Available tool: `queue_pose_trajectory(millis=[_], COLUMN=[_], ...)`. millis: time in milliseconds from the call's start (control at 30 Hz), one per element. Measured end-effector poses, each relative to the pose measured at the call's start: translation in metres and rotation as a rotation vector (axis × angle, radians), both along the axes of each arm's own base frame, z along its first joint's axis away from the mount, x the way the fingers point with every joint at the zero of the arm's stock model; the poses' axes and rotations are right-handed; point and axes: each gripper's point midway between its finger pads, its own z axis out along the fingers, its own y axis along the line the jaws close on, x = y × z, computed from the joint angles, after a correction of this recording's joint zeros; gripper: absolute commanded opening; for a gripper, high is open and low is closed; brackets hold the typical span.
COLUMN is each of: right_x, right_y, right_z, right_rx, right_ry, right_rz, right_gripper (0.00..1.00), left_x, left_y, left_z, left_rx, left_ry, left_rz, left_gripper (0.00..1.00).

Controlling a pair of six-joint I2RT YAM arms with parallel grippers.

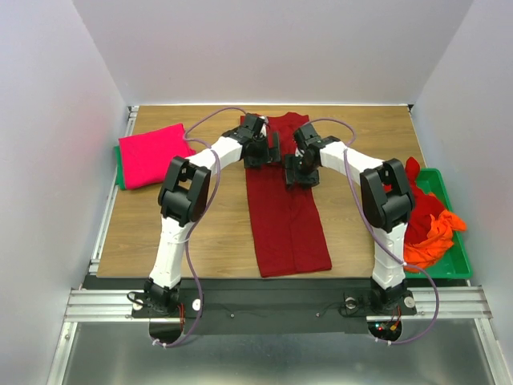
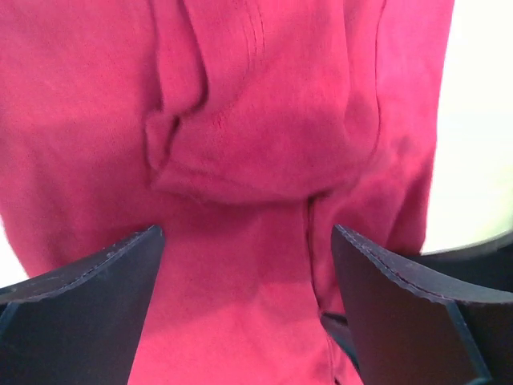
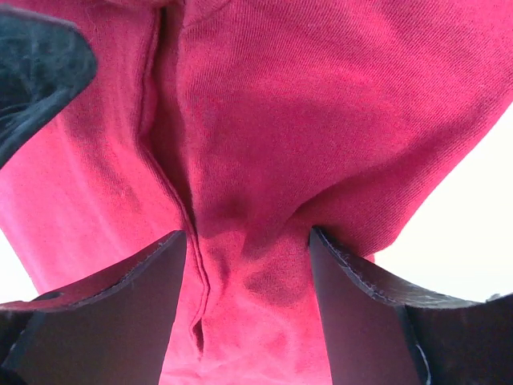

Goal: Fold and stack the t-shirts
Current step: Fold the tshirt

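A dark red t-shirt (image 1: 288, 216) lies folded into a long narrow strip down the middle of the table. Both grippers are low over its far end. My left gripper (image 1: 268, 151) is open wide, and the wrist view shows red cloth (image 2: 240, 120) with a sleeve fold under its spread fingers (image 2: 248, 257). My right gripper (image 1: 298, 172) is open too, its fingers (image 3: 248, 257) standing either side of a raised ridge of the shirt (image 3: 321, 104) near its right edge. A folded bright pink t-shirt (image 1: 152, 155) lies at the far left. Orange (image 1: 433, 237) and dark red (image 1: 421, 200) t-shirts are heaped at the right.
The heap of shirts sits in a green tray (image 1: 453, 269) at the table's right edge. A green edge (image 1: 119, 172) shows under the pink shirt. Bare wood table (image 1: 216, 233) lies on both sides of the strip. White walls enclose the table.
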Motion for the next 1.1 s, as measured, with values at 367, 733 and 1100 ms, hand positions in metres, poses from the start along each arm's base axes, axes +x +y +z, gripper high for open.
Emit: queue_pose_trajectory(millis=[367,733,1100], right_x=[0.016,0.044,0.067], right_y=[0.008,0.014,0.003], right_z=[0.001,0.003,0.004], right_rx=[0.018,0.036,0.057], right_ry=[-0.011,-0.045,-0.057], right_rz=[-0.021,-0.048,-0.092], right_gripper=[0.69,0.69,0.71], left_x=[0.026,0.07,0.077], left_y=[0.001,0.005,0.001], left_z=[0.001,0.005,0.008], left_rx=[0.004,-0.034,-0.056], left_ry=[-0.044,-0.086,-0.097], left_rz=[0.01,0.049,0.036], left_gripper=[0.97,0.98,0.97])
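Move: The t-shirt lies under both open grippers; its middle is about 11 cm back and 6 cm right of the left hand, and about 5 cm back and 4 cm left of the right hand. Its far end is some 14 cm ahead and 4 cm right of the left hand, and its near hem lies about 29 cm straight back from the right hand. The pink folded stack is about 36 cm left of the left hand, nearly level with it. Both hands, fingers still open on the t-shirt, push it forward about 7 cm towards the table's far edge. ##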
